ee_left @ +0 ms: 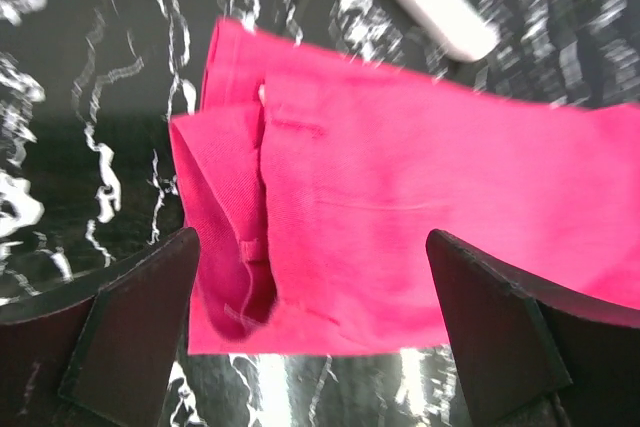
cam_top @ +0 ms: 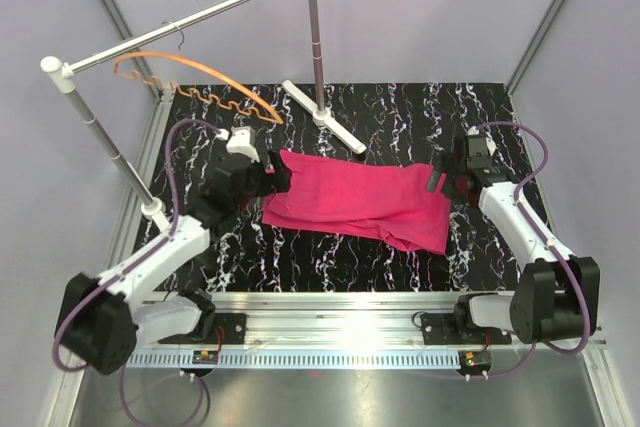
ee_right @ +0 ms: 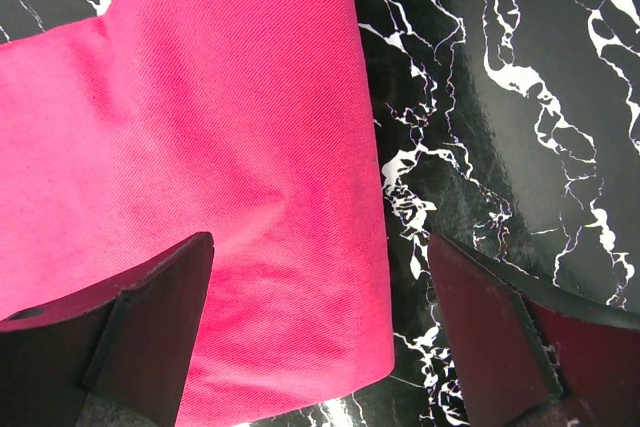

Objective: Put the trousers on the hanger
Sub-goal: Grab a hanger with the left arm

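Note:
The magenta trousers (cam_top: 360, 202) lie folded flat on the black marbled table (cam_top: 400, 112), waist end to the left. The orange hanger (cam_top: 200, 82) hangs by its dark hook from the silver rail at the back left. My left gripper (cam_top: 275, 175) hovers open over the waist end. In the left wrist view the trousers (ee_left: 400, 197) fill the space between the dark fingers (ee_left: 130, 317), with the gripper (ee_left: 315, 287) gripping nothing. My right gripper (cam_top: 440, 179) stands open over the leg end. In the right wrist view a smooth folded edge of the trousers (ee_right: 200, 177) lies under the gripper (ee_right: 320, 297).
A silver rail (cam_top: 190, 19) with white end caps rests on two posts. The right post (cam_top: 316, 37) stands on a white foot (cam_top: 325, 115) just behind the trousers, and that foot (ee_left: 430, 2) shows in the left wrist view. The left post (cam_top: 110, 147) slants by the table's left edge.

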Tool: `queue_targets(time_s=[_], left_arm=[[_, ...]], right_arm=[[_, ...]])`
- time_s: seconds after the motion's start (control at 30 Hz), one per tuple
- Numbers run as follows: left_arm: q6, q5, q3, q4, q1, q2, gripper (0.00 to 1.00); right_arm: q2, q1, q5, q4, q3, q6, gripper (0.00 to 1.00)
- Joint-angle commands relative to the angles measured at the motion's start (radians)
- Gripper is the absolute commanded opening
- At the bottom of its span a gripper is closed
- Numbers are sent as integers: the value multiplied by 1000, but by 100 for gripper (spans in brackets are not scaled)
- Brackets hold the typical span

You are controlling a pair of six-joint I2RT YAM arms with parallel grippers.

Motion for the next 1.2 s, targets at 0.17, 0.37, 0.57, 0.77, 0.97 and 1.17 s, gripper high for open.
queue_targets(time_s=[0.17,0.37,0.57,0.77,0.97,1.17], left_arm=[[8,-92,11,-224,-8,-282,99],[4,-111,71,-278,-7,-345,99],[-21,-148,285,-381,1,-261,99],[-42,-272,630,-509,22,-97,99],[-96,-233,807,-556,133,29,99],[-120,-142,768,-409,216,79,99]], right_arm=[[-35,-3,0,27,-9,-17,95],[-26,-1,-3,27,-9,-18,95],[-32,-3,-11,33,-14,-18,96],[-35,-1,-25,39,-18,-22,96],[-57,-3,-46,47,-21,-26,96],[-60,-1,-65,61,-26,-29,96]])
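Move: The hanger hangs untouched on the rail with its middle about 12 cm ahead of the left hand, 12 cm to its left and some 22 cm above. The just-folded trousers lie below, their middle roughly 18 cm to the right, 7 cm back and 13 cm down; the rack's white foot bar is about 10 cm ahead, 11 cm to the right and 13 cm down. From the right hand the hanger is some 14 cm ahead, 54 cm left and 27 cm up. Lift the empty left gripper off its place above the trousers, first drawing it back about 5 cm and a little left as it rises, then swing it steeply up, forward and left to the hanger, ending some 23 cm higher. Turn the hand about 20 degrees counter-clockwise and tip the fingers up so they point more forward at the hanger's sloping arm, keeping them wide open. ##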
